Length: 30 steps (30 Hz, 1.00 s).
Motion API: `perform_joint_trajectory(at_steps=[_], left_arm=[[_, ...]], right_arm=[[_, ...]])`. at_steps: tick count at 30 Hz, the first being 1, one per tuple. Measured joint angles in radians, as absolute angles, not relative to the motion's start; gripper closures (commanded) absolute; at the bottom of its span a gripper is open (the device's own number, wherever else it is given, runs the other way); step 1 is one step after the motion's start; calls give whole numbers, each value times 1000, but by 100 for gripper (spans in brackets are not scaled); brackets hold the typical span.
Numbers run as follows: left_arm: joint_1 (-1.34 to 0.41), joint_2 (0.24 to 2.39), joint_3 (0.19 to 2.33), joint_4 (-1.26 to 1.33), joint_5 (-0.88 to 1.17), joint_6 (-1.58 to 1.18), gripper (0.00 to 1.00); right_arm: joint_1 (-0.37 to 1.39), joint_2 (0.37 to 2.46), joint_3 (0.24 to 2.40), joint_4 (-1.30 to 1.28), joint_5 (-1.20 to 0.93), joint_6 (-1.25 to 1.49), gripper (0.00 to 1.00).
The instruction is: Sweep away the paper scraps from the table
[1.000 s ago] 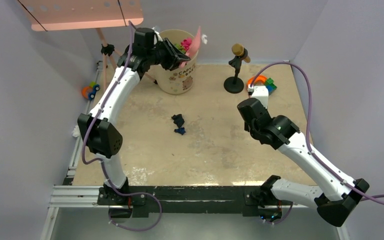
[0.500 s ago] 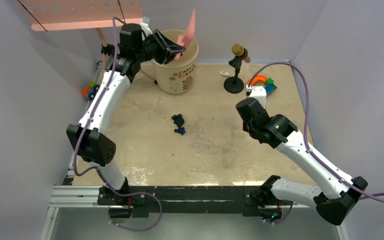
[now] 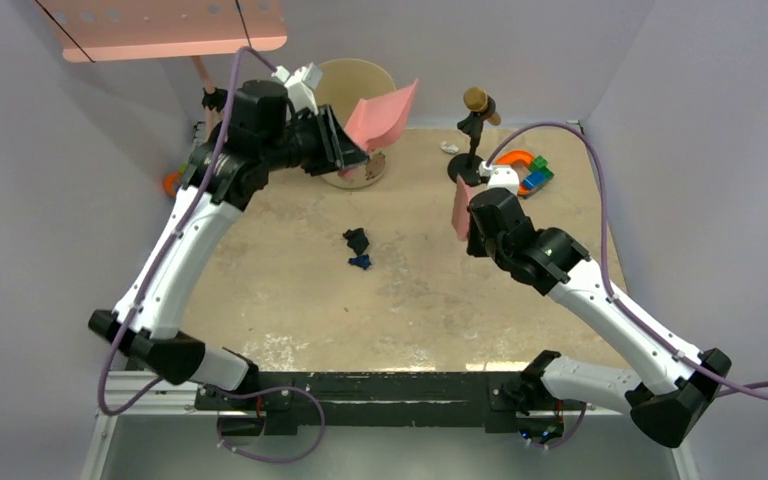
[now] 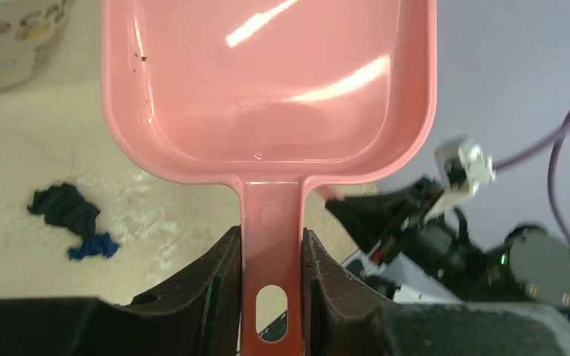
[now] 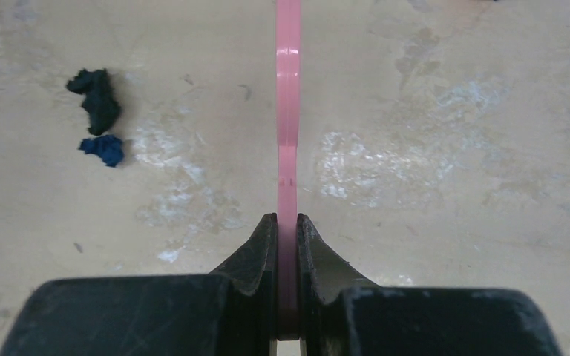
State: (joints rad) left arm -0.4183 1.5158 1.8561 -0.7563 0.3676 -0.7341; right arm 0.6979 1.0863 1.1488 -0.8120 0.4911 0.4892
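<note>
My left gripper [image 4: 271, 237] is shut on the handle of a pink dustpan [image 4: 267, 81], which shows nothing inside. In the top view the dustpan [image 3: 385, 115] hangs tilted just right of the bucket, held out by the left gripper [image 3: 345, 150]. My right gripper [image 5: 287, 222] is shut on a thin pink flat scraper [image 5: 288, 111], seen edge-on; from above the scraper [image 3: 460, 210] stands upright at the right gripper [image 3: 472, 215]. A black paper scrap [image 3: 357, 240] and a blue one [image 3: 361, 262] lie mid-table [image 3: 290, 300], left of the scraper. A white scrap [image 3: 449, 147] lies by the stand.
A beige printed bucket [image 3: 345, 72] stands at the back, partly behind the left arm. A figure on a black round stand [image 3: 472, 130] and toy blocks [image 3: 525, 172] sit at the back right. An orange-blue toy [image 3: 172, 182] lies beyond the table's left edge.
The left arm drew the dustpan off the bucket's mouth and swung it toward the table's front and higher. A white scrap landed by the stand. The right wrist turned, bringing the pink scraper into sight.
</note>
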Motion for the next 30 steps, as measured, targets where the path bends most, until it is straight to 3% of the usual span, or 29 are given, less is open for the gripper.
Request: perform_joint_trajectory(at_steps=[7,11,19,24,30], left_arm=[[-519,1201,1591,-919,158,-556,100],[-518,1050,1416,-992,9,-529,100],[-517,851,1303,-1066,-236,-527,100],[-517,849,1283,-1076,-320,-526,100],[-517,852,1245,-1081,-356,-526,100]], right_arm=[[698,1081,1094,-647,333,492,100],[693,1116,1095,-559,107,459,100],[719,1517,1255,-449,-310,430,100],[732,1704,1287,-418,-388,498,100],[696,1791,1326,-493,-333,597,100]])
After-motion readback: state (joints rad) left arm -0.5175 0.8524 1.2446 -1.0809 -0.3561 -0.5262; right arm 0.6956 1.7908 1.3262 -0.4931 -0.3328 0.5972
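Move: From the right hand, holding the brush, the dark scrap lies about 26 cm to the left and 8 cm ahead, some 21 cm below; the blue scrap is level with it sideways but only about 3 cm ahead of the hand. From the left hand, holding the dustpan, the dark scrap is roughly 3 cm back, straight below by some 38 cm; the bucket's middle stands about 19 cm ahead, level sideways, 26 cm below. Leftward first at one height, then steeply down, the right hand brings the still-gripped brush about 20 cm across and 13 cm lower onto the two scraps, swinging counter-clockwise and tipping downward, and at the very end eases slightly back right and forward. The left hand draws the dustpan back from the bucket, then left and down, roughly 18 cm left, turning it counter-clockwise to point forward, still held in the air. ##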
